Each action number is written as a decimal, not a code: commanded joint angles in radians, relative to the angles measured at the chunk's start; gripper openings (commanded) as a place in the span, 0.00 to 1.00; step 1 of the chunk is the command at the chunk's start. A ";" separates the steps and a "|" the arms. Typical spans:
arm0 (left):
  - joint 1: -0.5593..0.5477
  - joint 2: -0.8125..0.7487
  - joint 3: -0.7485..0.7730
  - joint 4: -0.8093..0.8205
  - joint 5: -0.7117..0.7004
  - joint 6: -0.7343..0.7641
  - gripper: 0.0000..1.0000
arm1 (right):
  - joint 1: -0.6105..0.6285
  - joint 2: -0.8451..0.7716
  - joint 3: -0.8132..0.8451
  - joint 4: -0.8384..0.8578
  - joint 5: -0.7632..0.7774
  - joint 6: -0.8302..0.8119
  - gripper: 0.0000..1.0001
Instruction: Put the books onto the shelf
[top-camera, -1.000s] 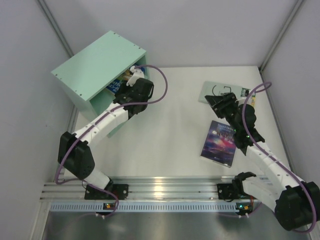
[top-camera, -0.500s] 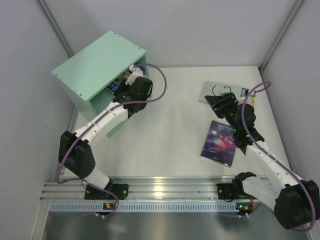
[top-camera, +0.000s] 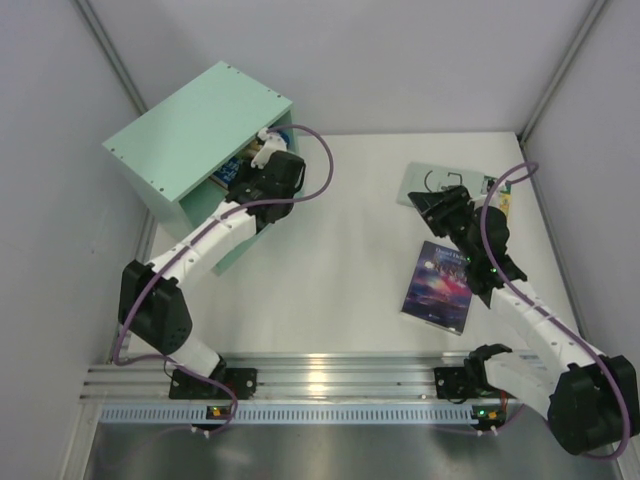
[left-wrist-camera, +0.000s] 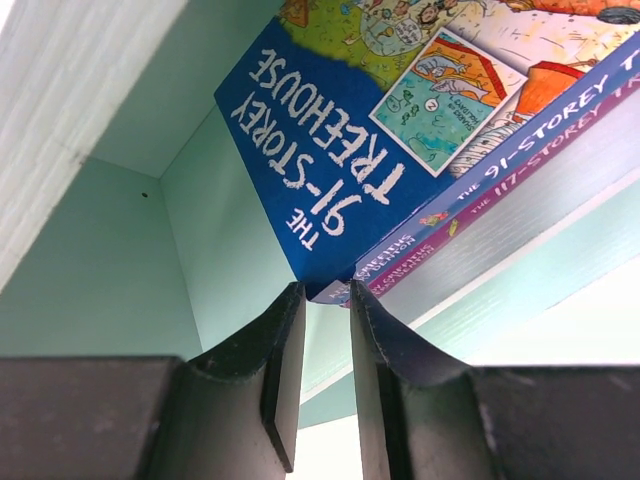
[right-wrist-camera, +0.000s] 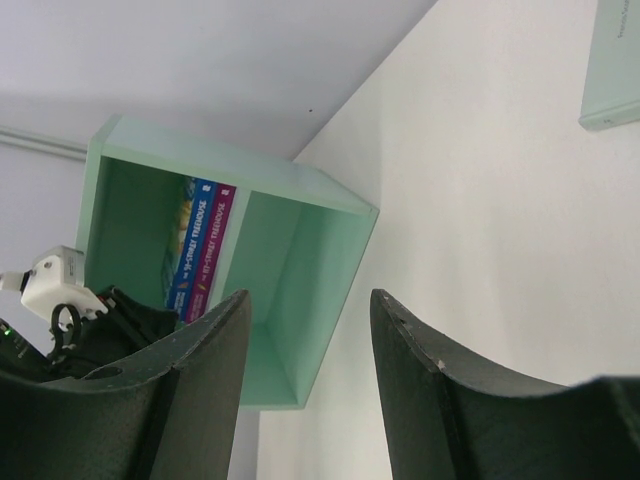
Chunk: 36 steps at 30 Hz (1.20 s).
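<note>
The mint-green shelf (top-camera: 190, 125) lies at the back left, its opening facing right. Two books lie flat, stacked, inside it: a blue-yellow one (left-wrist-camera: 340, 170) and a magenta-spined one (left-wrist-camera: 480, 200), both also showing in the right wrist view as a blue spine (right-wrist-camera: 195, 250) and a magenta spine (right-wrist-camera: 217, 240). My left gripper (left-wrist-camera: 325, 300) is at the shelf's mouth, its jaws narrowly open with nothing between them, and the books' corner is just at its tips. A galaxy book (top-camera: 438, 283) and a pale green book (top-camera: 422, 180) lie flat on the right. My right gripper (top-camera: 438, 205) hovers open and holds nothing, over the green book's near edge.
White walls close in the table (top-camera: 340, 230) on the left, back and right. The shelf's second compartment (right-wrist-camera: 300, 270) holds nothing. An aluminium rail (top-camera: 330, 375) with both arm bases runs along the near edge.
The left gripper has edged slightly deeper toward the shelf's opening. The right arm has barely moved, and the books on the table lie as before.
</note>
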 joint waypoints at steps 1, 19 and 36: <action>-0.008 -0.005 0.052 0.031 0.066 -0.011 0.30 | -0.014 0.002 0.029 0.050 -0.006 -0.018 0.51; -0.082 0.156 0.195 0.164 0.162 0.203 0.00 | -0.017 -0.030 0.037 0.001 0.009 -0.037 0.50; -0.056 0.294 0.241 0.439 0.159 0.627 0.00 | -0.023 -0.072 0.078 -0.070 0.032 -0.069 0.49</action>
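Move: The 91-Storey book lies flat in the shelf's upper compartment, its middle about 12 cm ahead of the left hand, 3 cm to its right and level; the hand is at the left end of the spine. The 117-Storey book lies right under it, some 3 cm lower, and the front edge of the shelf's far side wall is about 16 cm ahead, 12 cm right. From the right hand the 91-Storey book lies some 15 cm ahead, 38 cm left. The left hand leaves the left corner of the 91-Storey book and swings right some 8 cm, drawing slightly out of the shelf while its part-open fingers shut fully. It then goes mostly forward for about 6 cm, travelling along the spine towards its far half and turning some 20 degrees clockwise with a roll that lifts its left side, until the closed tips are at or just short of the spine. ##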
